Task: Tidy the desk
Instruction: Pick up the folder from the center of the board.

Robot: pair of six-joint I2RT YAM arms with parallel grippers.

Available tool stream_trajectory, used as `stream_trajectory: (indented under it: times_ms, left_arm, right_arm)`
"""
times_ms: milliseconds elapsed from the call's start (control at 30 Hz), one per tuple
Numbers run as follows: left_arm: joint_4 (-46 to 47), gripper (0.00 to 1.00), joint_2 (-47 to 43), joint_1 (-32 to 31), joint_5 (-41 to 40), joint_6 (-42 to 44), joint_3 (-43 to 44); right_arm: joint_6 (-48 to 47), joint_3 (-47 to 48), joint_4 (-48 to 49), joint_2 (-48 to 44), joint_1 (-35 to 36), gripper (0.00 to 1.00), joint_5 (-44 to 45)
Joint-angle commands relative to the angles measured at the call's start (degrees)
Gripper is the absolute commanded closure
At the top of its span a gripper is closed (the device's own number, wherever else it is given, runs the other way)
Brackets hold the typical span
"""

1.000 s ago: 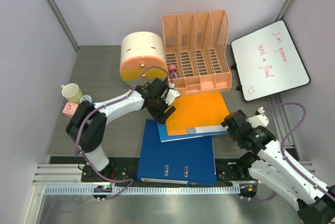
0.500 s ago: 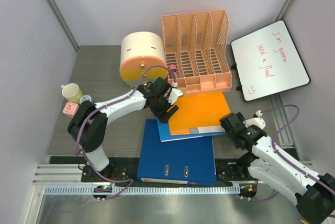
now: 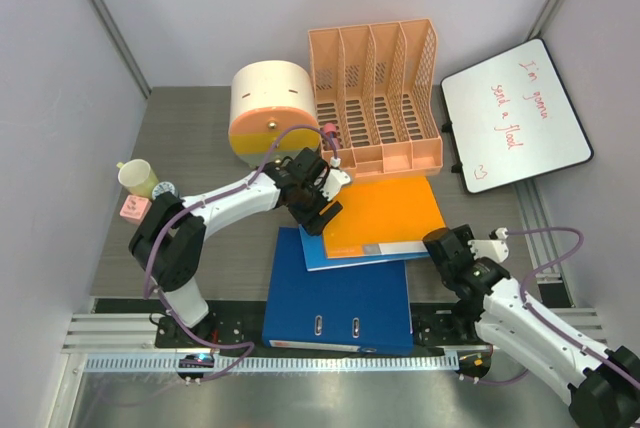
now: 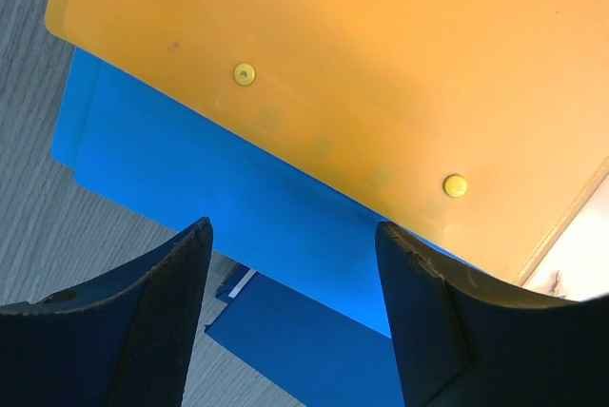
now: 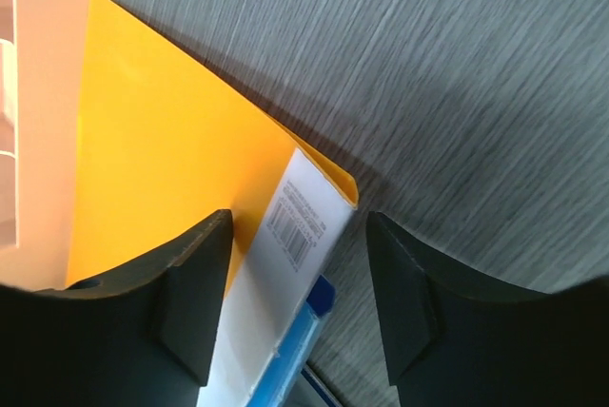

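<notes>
On the dark grey desk (image 3: 200, 248) an orange folder (image 3: 385, 213) lies on a light blue folder (image 3: 345, 256), which overlaps a dark blue ring binder (image 3: 340, 298). My left gripper (image 3: 324, 206) stands open over the orange folder's left edge. In the left wrist view the orange folder (image 4: 381, 65), light blue folder (image 4: 209, 179) and binder (image 4: 304, 350) lie below the open gripper (image 4: 295, 231). My right gripper (image 3: 438, 246) is open at the folder's near right corner. Its jaws (image 5: 297, 222) straddle the white barcode label (image 5: 295, 226) on the orange folder (image 5: 162, 160) without touching it.
A peach file organizer (image 3: 378, 98) stands behind the folders, with a cream and yellow round container (image 3: 270, 113) to its left. A whiteboard (image 3: 515, 113) with red writing lies at the right. A pale cup (image 3: 138, 178) and a pink block (image 3: 133, 208) sit at the left edge.
My right arm has moved in towards the orange folder's near right corner and its jaws have narrowed. The left gripper has shifted slightly right along the folder's edge.
</notes>
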Motion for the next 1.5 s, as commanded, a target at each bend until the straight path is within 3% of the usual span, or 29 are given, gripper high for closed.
stream_trajectory:
  times_ms: [0, 267, 500, 733, 767, 833, 1000, 1033, 1100, 1200, 1300, 1467]
  left_arm:
    - [-0.3, 0.30, -0.2, -0.3, 0.0, 0.9, 1.7]
    - [-0.3, 0.30, -0.5, -0.4, 0.0, 0.6, 0.6]
    - [-0.6, 0.30, -1.1, -0.3, -0.5, 1.0, 0.2]
    - [-0.8, 0.31, -1.4, -0.3, -0.6, 0.9, -0.1]
    - [-0.8, 0.31, -1.7, -0.3, -0.7, 0.9, -0.2]
    - [-0.9, 0.31, -2.1, -0.4, -1.0, 1.0, -0.1]
    - [-3.5, 0.27, -3.8, -0.3, -1.9, 1.2, 1.1]
    - [-4.4, 0.19, -4.6, -0.2, -2.2, 1.2, 2.6]
    - [-6.6, 0.17, -5.7, 0.2, -1.5, 0.5, 4.6]
    - [-10.9, 0.01, -8.8, 1.7, 0.0, -0.3, 11.5]
    - [-15.2, 0.00, -11.9, 5.6, 2.4, -0.8, 20.6]
    - [-24.8, 0.00, -12.3, 17.3, 7.7, -1.2, 38.4]
  right_arm:
    - [2.1, -0.8, 6.2, -0.2, 0.0, 0.41, 2.5]
    - [-0.3, -0.4, 7.6, -2.7, 0.0, 0.57, 3.9]
    - [-2.2, -1.3, 9.6, -3.9, 0.0, 0.88, 3.6]
    - [-5.3, 0.8, 8.1, -5.6, 0.0, 0.89, 4.6]
    - [-6.6, 1.2, 7.7, -5.9, 0.0, 0.96, 5.0]
    - [-8.8, 3.2, 7.9, -6.5, -0.1, 0.99, 5.5]
    - [-20.9, 11.2, 9.7, -5.1, 0.1, 0.99, 5.7]
    - [-22.8, 15.2, 9.8, -4.0, 0.3, 0.99, 5.4]
    - [-27.9, 19.1, 8.4, -3.2, 1.1, 0.99, 5.2]
    - [-33.8, 27.7, 7.6, -0.6, 2.1, 0.99, 5.1]
    - [-41.1, 33.0, 7.5, 2.1, 2.3, 0.99, 4.6]
    - [-56.4, 38.8, 15.6, 4.2, 2.6, 0.99, 2.8]
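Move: The orange folder's near right corner is right at the right fingers, some 2 cm ahead; its middle lies about 14 cm left and 5 cm ahead, roughly level. From the same hand, the blue folder beneath is centred about 18 cm left and 2 cm ahead, the blue binder 24 cm left and 12 cm back, the rack 15 cm left and 22 cm ahead. From the left hand, the orange folder's middle is about 13 cm right, neither ahead nor back. The orange folder's labelled right end is pinched by the right fingers, which close as they ease about 2.5 cm forward and up; the hand then swiftly raises it to about 24 cm above its start, drifting forward, tipping the fingers up and turning counter-clockwise. The left hand, staying at the folder's left edge meanwhile, opens wider and lifts away some 20 cm, up and forward. ##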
